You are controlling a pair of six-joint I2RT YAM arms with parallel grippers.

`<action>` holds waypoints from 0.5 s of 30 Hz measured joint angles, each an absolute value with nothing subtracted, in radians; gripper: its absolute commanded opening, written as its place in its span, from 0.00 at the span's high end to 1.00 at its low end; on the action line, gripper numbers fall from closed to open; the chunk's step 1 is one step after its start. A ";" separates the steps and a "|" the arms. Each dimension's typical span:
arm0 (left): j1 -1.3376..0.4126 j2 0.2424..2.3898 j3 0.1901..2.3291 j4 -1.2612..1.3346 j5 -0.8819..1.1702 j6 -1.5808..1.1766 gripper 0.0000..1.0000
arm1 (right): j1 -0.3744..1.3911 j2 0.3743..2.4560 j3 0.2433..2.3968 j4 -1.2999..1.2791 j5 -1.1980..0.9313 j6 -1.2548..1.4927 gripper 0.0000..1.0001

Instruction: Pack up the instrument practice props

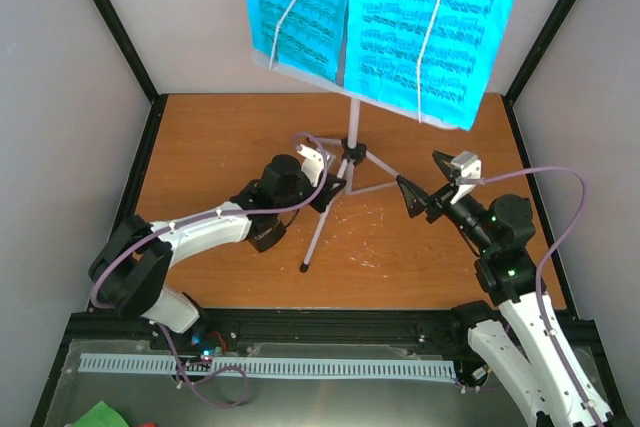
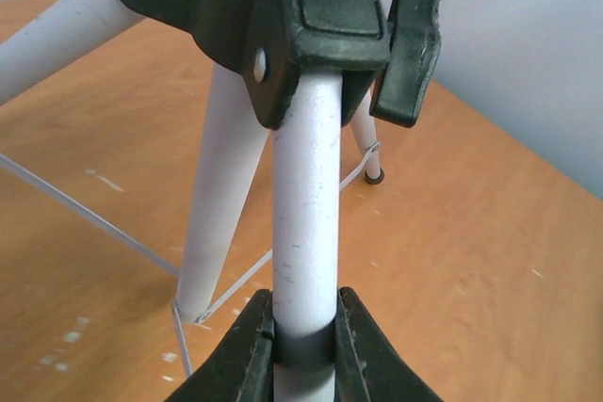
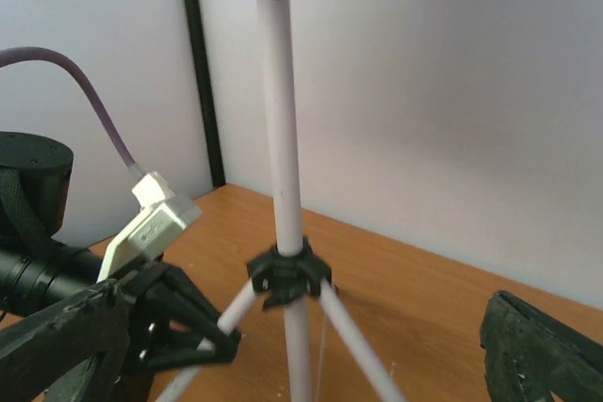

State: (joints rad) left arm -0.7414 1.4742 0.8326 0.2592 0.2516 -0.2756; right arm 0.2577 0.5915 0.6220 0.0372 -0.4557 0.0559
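The grey tripod music stand (image 1: 350,127) stands mid-table, and its tray holds two cyan sheet-music pages (image 1: 300,7) under thin white retaining arms. My left gripper (image 1: 328,190) is shut on the stand's front leg just below the black hub (image 2: 283,25). In the left wrist view both fingers (image 2: 247,355) press against the white tube (image 2: 305,233). My right gripper (image 1: 420,182) is open to the right of the stand, apart from it. The right wrist view shows the pole (image 3: 283,138) and hub (image 3: 287,275) ahead, between its wide-spread fingers (image 3: 537,345).
White walls and black frame posts (image 1: 110,17) enclose the brown table (image 1: 230,137) on three sides. The other stand legs spread to the back left and to the right. A grey slotted rail (image 1: 260,367) and a green item (image 1: 100,415) lie near the arm bases.
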 measured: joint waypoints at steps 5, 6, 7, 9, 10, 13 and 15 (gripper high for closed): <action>-0.682 1.546 0.891 0.289 0.163 -0.274 1.00 | 0.258 0.518 0.607 -0.060 -0.361 0.105 0.00; -0.674 1.558 0.899 0.297 0.148 -0.269 1.00 | 0.258 0.508 0.607 -0.080 -0.352 0.123 0.00; -0.667 1.571 0.907 0.307 0.133 -0.263 1.00 | 0.258 0.498 0.607 -0.097 -0.343 0.141 0.00; -0.659 1.591 0.919 0.325 0.109 -0.246 0.90 | 0.258 0.479 0.607 -0.132 -0.328 0.183 0.00; -0.657 1.597 0.925 0.326 0.101 -0.240 0.73 | 0.258 0.470 0.607 -0.147 -0.321 0.205 0.00; -0.656 1.602 0.934 0.324 0.078 -0.211 0.24 | 0.258 0.455 0.613 -0.189 -0.305 0.264 0.00; -0.653 1.601 0.938 0.321 0.073 -0.200 0.07 | 0.258 0.454 0.628 -0.215 -0.292 0.304 0.00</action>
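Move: The stand's near leg is already between the left fingertips, its black hub about 5 cm ahead, 4 cm right and 9 cm above them. The leg's release spot lies roughly 8 cm ahead and 3 cm left at the same height. The metronome stands some 18 cm left and 8 cm back, its middle about 9 cm lower. From the right hand, already open and empty, the pinched leg is about 17 cm left, 7 cm ahead and 15 cm below. The music stand is slid away from the robot by its pinched leg: the left hand pushes forward about 8 cm, drifting some 3 cm left and turning counter-clockwise, then slows and spreads its fingers to let go. The open right hand backs away from the stand, about 3 cm right and a little down and back, tipping down and rolling slightly. ##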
